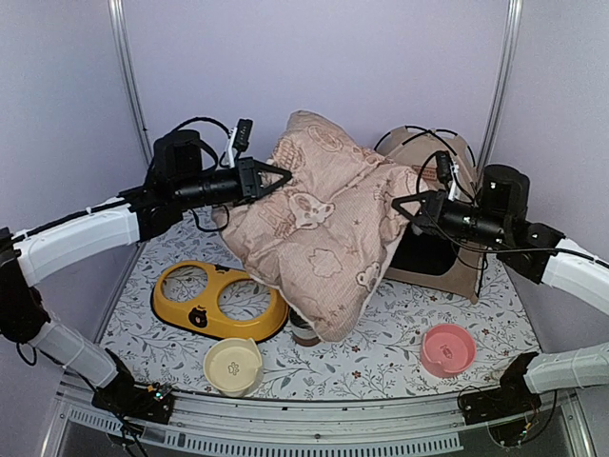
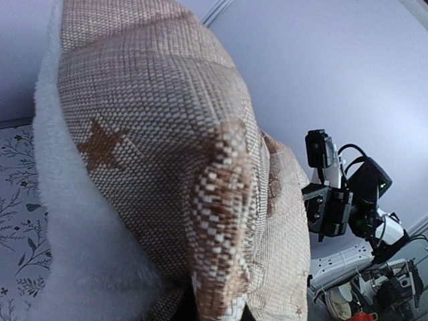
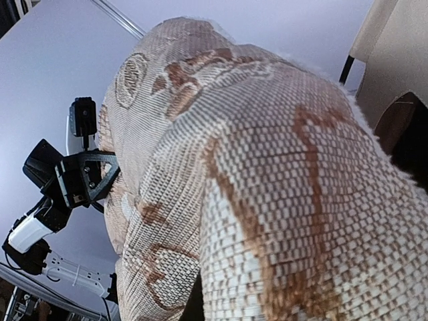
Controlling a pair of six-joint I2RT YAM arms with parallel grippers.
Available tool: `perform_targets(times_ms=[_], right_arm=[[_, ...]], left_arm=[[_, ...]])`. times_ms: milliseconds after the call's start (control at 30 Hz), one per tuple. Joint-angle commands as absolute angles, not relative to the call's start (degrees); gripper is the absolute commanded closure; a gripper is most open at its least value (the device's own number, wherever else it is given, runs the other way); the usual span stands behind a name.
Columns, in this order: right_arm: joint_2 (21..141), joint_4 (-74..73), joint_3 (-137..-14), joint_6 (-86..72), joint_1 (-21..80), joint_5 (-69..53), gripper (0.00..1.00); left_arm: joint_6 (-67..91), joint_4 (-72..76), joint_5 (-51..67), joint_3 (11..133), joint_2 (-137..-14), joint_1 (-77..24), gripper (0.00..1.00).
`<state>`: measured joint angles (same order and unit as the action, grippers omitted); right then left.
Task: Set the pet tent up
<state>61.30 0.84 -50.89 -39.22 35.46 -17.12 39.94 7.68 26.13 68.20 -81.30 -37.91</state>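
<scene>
The pet tent [image 1: 455, 157] stands at the back right, tan fabric with thin black poles and a dark opening facing front. In the right wrist view a corner of the pet tent [image 3: 401, 60] shows at the upper right. A pinkish-beige patterned cushion [image 1: 319, 224] hangs between both arms, its lower end drooping to the table. My left gripper [image 1: 278, 177] is shut on the cushion's upper left edge. My right gripper [image 1: 404, 206] is shut on its right edge, just in front of the tent. The cushion [image 2: 167, 134] fills both wrist views [image 3: 267, 167] and hides my own fingers.
On the floral mat [image 1: 381, 324], a yellow double-bowl feeder [image 1: 171, 303] lies front left, a cream bowl [image 1: 233, 367] near the front edge, and a pink bowl [image 1: 447, 349] front right. A small dark object [image 1: 303, 330] peeks out under the cushion. Purple walls enclose the back and sides.
</scene>
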Motion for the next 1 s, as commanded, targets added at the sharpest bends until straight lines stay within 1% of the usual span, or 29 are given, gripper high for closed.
perform_targets(times_ms=[0, 233, 333, 467, 600, 700, 833, 967], right_arm=[[57.0, -10.0, -54.7, -38.8, 38.2, -10.7, 1.00], [53.4, -22.0, -55.2, -41.7, 43.0, -3.5, 1.00], [51.6, -24.3, -54.6, -43.0, 43.3, -2.5, 1.00], [51.7, -25.5, -52.7, -43.4, 43.4, -0.1, 1.00], [54.2, -26.2, -52.7, -41.9, 43.4, 5.6, 1.00], [57.5, -25.2, -54.1, -39.6, 43.4, 9.6, 1.00], [63.4, -24.5, -57.1, -35.3, 42.9, 14.0, 1.00], [67.8, -24.5, -59.9, -31.8, 40.3, 15.4, 1.00]], left_arm=[[37.1, 6.6, 30.1, 74.2, -87.1, -45.3, 1.00], [34.8, 1.1, 33.0, 84.8, -99.7, -54.3, 1.00], [34.0, -1.6, 35.2, 89.7, -105.4, -57.1, 1.00], [32.9, -4.8, 34.7, 95.4, -111.3, -58.9, 1.00], [32.5, -7.7, 34.1, 101.5, -118.4, -58.8, 1.00], [32.2, -10.7, 31.2, 106.8, -122.0, -58.6, 1.00], [32.6, -12.3, 25.3, 110.1, -124.2, -57.4, 1.00], [33.2, -11.7, 23.3, 111.5, -125.2, -56.2, 1.00]])
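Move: Both hands grip the cushion, held up between them. The tent opening lies about 30 cm to the left hand's right, 10 cm ahead and 21 below; the steel bowl is roughly 5 cm right, 9 back and 32 below. From the right hand the opening is some 12 cm ahead, 8 right and 18 below; the pink bowl is about 12 cm right, 13 back and 28 below. Left swings the gripped cushion some 20 cm right and down towards the opening; right, still gripping, lowers about 8. ##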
